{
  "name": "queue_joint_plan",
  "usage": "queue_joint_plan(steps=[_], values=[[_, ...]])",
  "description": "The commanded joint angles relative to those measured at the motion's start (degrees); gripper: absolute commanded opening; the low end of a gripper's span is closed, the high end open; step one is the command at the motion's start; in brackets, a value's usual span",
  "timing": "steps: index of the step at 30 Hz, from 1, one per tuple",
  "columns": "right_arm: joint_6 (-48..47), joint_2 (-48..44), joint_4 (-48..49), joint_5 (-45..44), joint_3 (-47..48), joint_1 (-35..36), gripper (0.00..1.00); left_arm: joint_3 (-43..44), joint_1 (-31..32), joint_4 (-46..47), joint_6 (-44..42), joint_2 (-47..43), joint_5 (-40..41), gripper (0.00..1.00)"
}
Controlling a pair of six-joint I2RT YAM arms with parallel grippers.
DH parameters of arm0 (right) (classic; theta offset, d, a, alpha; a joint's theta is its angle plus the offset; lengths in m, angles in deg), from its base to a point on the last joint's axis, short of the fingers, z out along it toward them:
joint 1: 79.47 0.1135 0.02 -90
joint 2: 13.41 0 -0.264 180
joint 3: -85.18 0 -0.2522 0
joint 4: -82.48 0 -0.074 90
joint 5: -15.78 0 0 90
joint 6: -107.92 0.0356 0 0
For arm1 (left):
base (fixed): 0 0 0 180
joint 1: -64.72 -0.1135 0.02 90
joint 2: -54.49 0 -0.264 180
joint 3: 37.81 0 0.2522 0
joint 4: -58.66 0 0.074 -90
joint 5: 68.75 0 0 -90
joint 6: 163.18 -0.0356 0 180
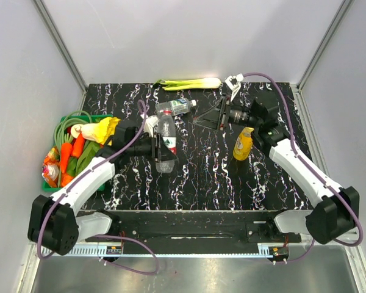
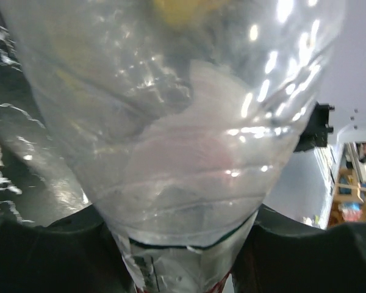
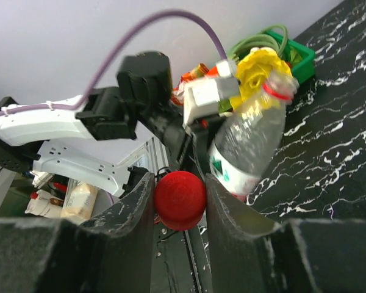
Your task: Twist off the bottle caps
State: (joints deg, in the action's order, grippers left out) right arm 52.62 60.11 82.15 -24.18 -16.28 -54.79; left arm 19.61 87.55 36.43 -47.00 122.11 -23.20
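Note:
My left gripper is shut on the clear red-labelled bottle, holding it tilted above the table. In the left wrist view that bottle fills the frame, with a dark finger on each side of its labelled part. Its neck shows a red ring and no cap. The red cap is apart from the bottle, with my right gripper shut on it. The right gripper hangs right of the bottle. A blue-green-labelled bottle lies behind. The yellow-orange juice bottle stands capped.
A green basket at the left edge holds carrots, a bundle of long green beans and a yellow item. A leek lies along the back edge, with a white part of my right arm beside it. Grey walls enclose the table.

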Motion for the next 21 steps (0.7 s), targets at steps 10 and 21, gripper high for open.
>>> queue_joint_plan(steps=[10,21], values=[[-7.2,14.5,-11.1,-2.1,8.8,4.3,0.0,11.1,-6.4,-13.7,-11.8,-16.1,12.8,0.18],[-10.5,32.5,-19.0,-4.8,20.2,10.6,0.0,9.0,-6.5,-8.9,-10.1,-26.8,12.0,0.18]])
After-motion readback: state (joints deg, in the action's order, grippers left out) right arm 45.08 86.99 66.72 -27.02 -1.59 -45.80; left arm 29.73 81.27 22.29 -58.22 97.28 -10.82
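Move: The right hand already pinches the red cap. A bare patch of table lies about 12 cm to its left, 4 cm ahead and some 35 cm below. From that hand the lying clear bottle is roughly 25 cm ahead, 9 cm left and 34 cm down, and the juice bottle 6 cm ahead, 19 cm right and 27 cm down. The left hand, already holding the opened bottle, has the bare patch 7 cm ahead, level sideways and 17 cm below. Still pinching the cap, the right hand sinks about 13 cm towards the bare table, swinging left and slightly forward as its fingertips tip down. The left hand keeps its grip on the opened bottle and carries it up and to the left, after a short forward swing, rolling some 30 degrees so the mouth tips back towards the base. ##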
